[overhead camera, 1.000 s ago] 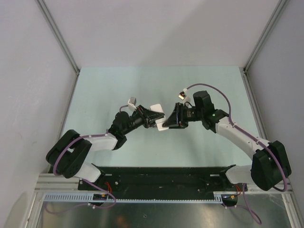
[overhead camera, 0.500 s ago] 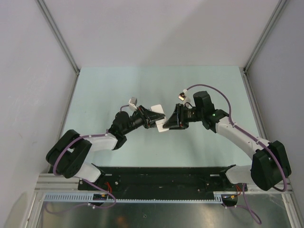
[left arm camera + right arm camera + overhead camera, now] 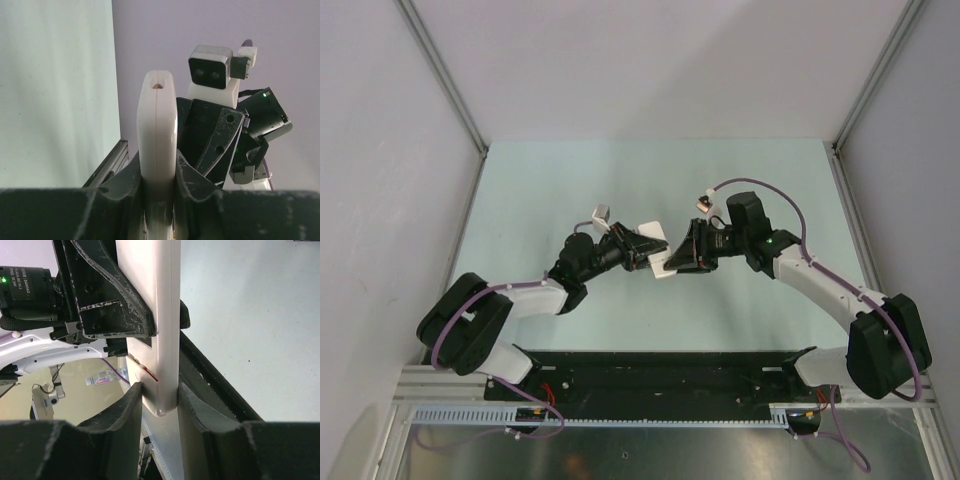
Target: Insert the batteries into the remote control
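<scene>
The remote control is a flat white bar held in the air over the middle of the table, between both arms. My left gripper is shut on one end of it; in the left wrist view the remote control stands edge-on, pinched between the left gripper's dark fingers. My right gripper is shut on the other end: in the right wrist view both pads of the right gripper touch the remote control, which shows a thin red seam. No batteries are in view.
The pale green table sits between grey walls, with aluminium frame posts at the back corners. A black base plate runs along the near edge. The two grippers stand nose to nose, very close.
The right gripper's jaws have closed in a little on the remote's end. Both arms and the remote have barely moved.
</scene>
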Robot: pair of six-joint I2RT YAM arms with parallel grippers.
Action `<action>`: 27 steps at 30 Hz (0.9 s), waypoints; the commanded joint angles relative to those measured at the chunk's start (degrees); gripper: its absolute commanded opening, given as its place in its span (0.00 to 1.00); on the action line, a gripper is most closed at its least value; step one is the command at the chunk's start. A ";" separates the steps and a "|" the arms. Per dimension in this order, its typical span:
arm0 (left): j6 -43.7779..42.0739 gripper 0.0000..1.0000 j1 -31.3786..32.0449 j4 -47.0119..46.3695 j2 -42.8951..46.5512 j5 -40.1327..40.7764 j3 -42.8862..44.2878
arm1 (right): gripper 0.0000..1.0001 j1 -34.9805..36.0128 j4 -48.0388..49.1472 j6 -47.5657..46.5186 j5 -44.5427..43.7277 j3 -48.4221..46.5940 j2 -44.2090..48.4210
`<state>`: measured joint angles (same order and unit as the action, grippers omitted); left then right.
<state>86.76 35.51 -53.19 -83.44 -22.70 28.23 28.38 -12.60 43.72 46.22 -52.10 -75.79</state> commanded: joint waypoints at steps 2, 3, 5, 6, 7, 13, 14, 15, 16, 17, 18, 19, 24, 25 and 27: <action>-1.60 0.00 0.35 1.68 2.41 -2.00 2.01 | 0.35 -1.22 -0.85 -0.84 -3.15 -1.52 -1.64; -1.51 0.00 0.27 1.86 2.32 -2.43 2.09 | 0.36 -1.31 -0.76 -0.83 -3.15 -1.52 -1.64; -1.07 0.00 0.26 2.04 1.70 -2.70 2.18 | 0.39 -1.31 -0.67 -0.83 -2.89 -1.52 -1.91; -0.72 0.00 0.35 2.04 1.35 -2.88 2.18 | 0.40 -1.31 -0.58 -0.75 -2.89 -1.52 -2.08; -0.63 0.00 0.27 2.04 1.26 -2.88 2.27 | 0.41 -1.31 -0.58 -0.66 -2.71 -1.60 -2.08; -0.19 0.00 0.26 2.04 0.30 -2.35 2.71 | 0.50 -1.31 -0.41 -0.31 -2.19 -1.61 -1.47; -0.19 0.00 0.26 2.04 0.21 -2.44 2.71 | 0.52 -1.31 -0.41 -0.22 -2.18 -1.69 -1.29; -0.28 0.00 0.26 2.04 -0.05 -2.35 2.88 | 0.53 -1.31 -0.58 -0.22 -2.27 -1.78 -0.86; -0.28 0.00 0.26 2.04 -0.06 -2.35 3.06 | 0.54 -1.31 -0.67 -0.13 -2.27 -1.78 -0.94; -0.28 0.00 0.26 2.04 -0.14 -2.26 3.06 | 0.57 -1.31 -0.76 -0.13 -2.18 -2.04 -0.77; -0.36 0.00 0.26 2.12 -0.23 -2.26 3.15 | 0.59 -1.22 -1.28 -0.04 -2.18 -2.31 -0.42; -0.36 0.00 0.35 2.04 -0.41 -2.18 3.32 | 0.61 -1.31 -1.46 -0.13 -2.36 -2.48 -0.15; -0.80 0.00 0.26 2.04 -1.20 -2.09 3.76 | 0.73 0.35 -5.84 -2.14 -4.20 -4.76 1.17; -0.98 0.00 0.26 2.04 -1.29 -2.09 3.68 | 0.76 0.79 -6.73 -2.76 -5.51 -5.90 1.26; -1.33 0.00 0.35 2.12 -1.29 -1.82 3.76 | 0.80 2.29 -9.96 -4.51 -7.27 -7.22 1.17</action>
<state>86.46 35.51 -49.10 -84.73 -24.23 29.45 28.42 -17.37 42.78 42.17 -54.41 -76.64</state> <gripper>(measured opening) 0.261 0.772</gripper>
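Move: The remote's battery cover is already between my right fingertips, its middle only about 1 cm ahead of that hand and level with it; my left gripper holds the remote's middle some 6 cm ahead and 4 cm to the left of my right hand. A loose battery lies on the table roughly 9 cm ahead, 7 cm left and 17 cm below my right hand. From my left hand the cover is about 5 cm back and 4 cm to the right. I open my right fingers from their pinch on the remote's cover end to about twice the gap, freeing their grip while they stay around that end. Both hands first sink about 1.5 cm together; my right also eases about 1 cm forward, then starts back up slightly. My left keeps its hold on the remote, tipping it only a few degrees. ##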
